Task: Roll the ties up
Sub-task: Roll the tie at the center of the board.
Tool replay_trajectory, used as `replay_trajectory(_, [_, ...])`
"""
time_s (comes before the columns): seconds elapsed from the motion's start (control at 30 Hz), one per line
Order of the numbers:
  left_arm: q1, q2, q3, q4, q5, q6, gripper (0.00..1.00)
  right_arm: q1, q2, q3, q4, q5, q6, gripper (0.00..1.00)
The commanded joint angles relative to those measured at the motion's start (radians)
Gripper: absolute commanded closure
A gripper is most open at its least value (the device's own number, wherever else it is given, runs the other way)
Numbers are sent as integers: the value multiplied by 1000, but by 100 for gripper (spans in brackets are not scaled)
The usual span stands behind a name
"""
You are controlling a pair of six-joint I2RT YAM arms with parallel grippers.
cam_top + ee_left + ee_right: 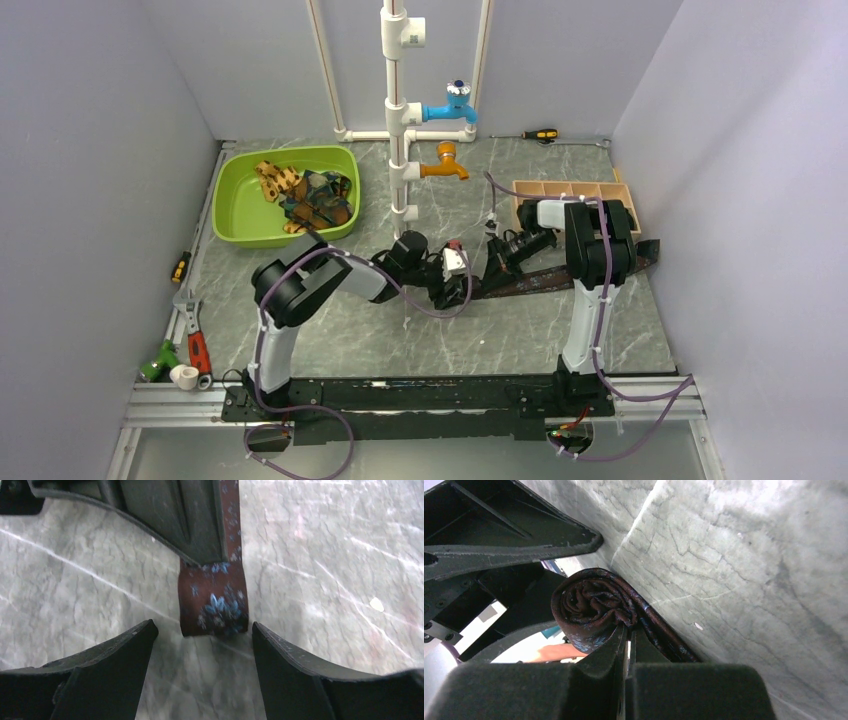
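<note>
A dark brown tie (560,275) with small pale blue speckles lies across the table's middle, its left end rolled up. In the right wrist view my right gripper (629,628) is shut on the tie at the edge of the roll (586,605). My left gripper (204,627) is open, and the speckled roll (214,600) sits just ahead of its fingertips, touching neither. In the top view the two grippers meet at the tie's left end, the left gripper (460,286) beside the right gripper (497,252). More ties (310,195) lie heaped in a green basin.
The green basin (240,215) stands at the back left. A white pipe stand (398,150) with blue and orange taps rises behind the grippers. A wooden compartment box (560,190) sits behind the right arm. Hand tools (190,345) lie along the left edge.
</note>
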Motion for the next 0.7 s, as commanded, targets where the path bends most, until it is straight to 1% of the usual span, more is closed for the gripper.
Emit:
replay_trajectory(0.0, [-23,105,45,55,29,-118,23,-11,45,-1,85,216,-69,100])
replay_trajectory(0.13, [-35,158,86,40,9,-141,29,-8,42,-9,105,198,-55,100])
replay_trajectory(0.2, [-35,159,74,29,4,-143,31,-2,35,-12,125,190,-37,100])
replay_trajectory(0.27, [-34,151,52,21,3,-136,36,5,34,-11,138,178,-21,100])
replay_trajectory(0.3, [-33,144,45,7,3,-126,40,9,32,-13,144,172,-12,100])
replay_trajectory(0.37, [-33,131,30,-33,-15,-101,57,21,29,-19,152,159,-4,100])
replay_trajectory(0.43, [-33,111,18,-112,-40,-81,69,25,22,-24,150,136,0,100])
replay_trajectory(0.5, [-31,80,3,-197,-86,-51,76,24,11,-24,135,114,-2,90])
replay_trajectory(0.53, [-30,69,9,-280,-106,-24,78,22,-4,-21,126,106,-5,84])
replay_trajectory(0.6, [-29,53,40,-440,-155,17,79,14,-42,-9,101,85,-13,75])
replay_trajectory(0.67, [-26,31,31,-524,-185,66,79,7,-75,15,67,65,-29,67])
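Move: The tie's roll sits about 4 cm to the right of the open left hand, level with it fore and aft and 1 cm lower; the shut right hand pinches it from the other side, its middle about 2 cm to that hand's left. The unrolled strip runs off rightwards, its middle some 16 cm to the right of the right hand and 2 cm farther out. The pipe foot is about 12 cm left and 10 cm ahead of the left hand. The left fingers close on the roll, pinching it by its two side edges, after the hand has slid about 3 cm right over it; still closing, the hand then draws some 1.5 cm back left. The right hand holds its pinch nearly still, follows about 1 cm left, then opens a little and starts to lift, letting go. ##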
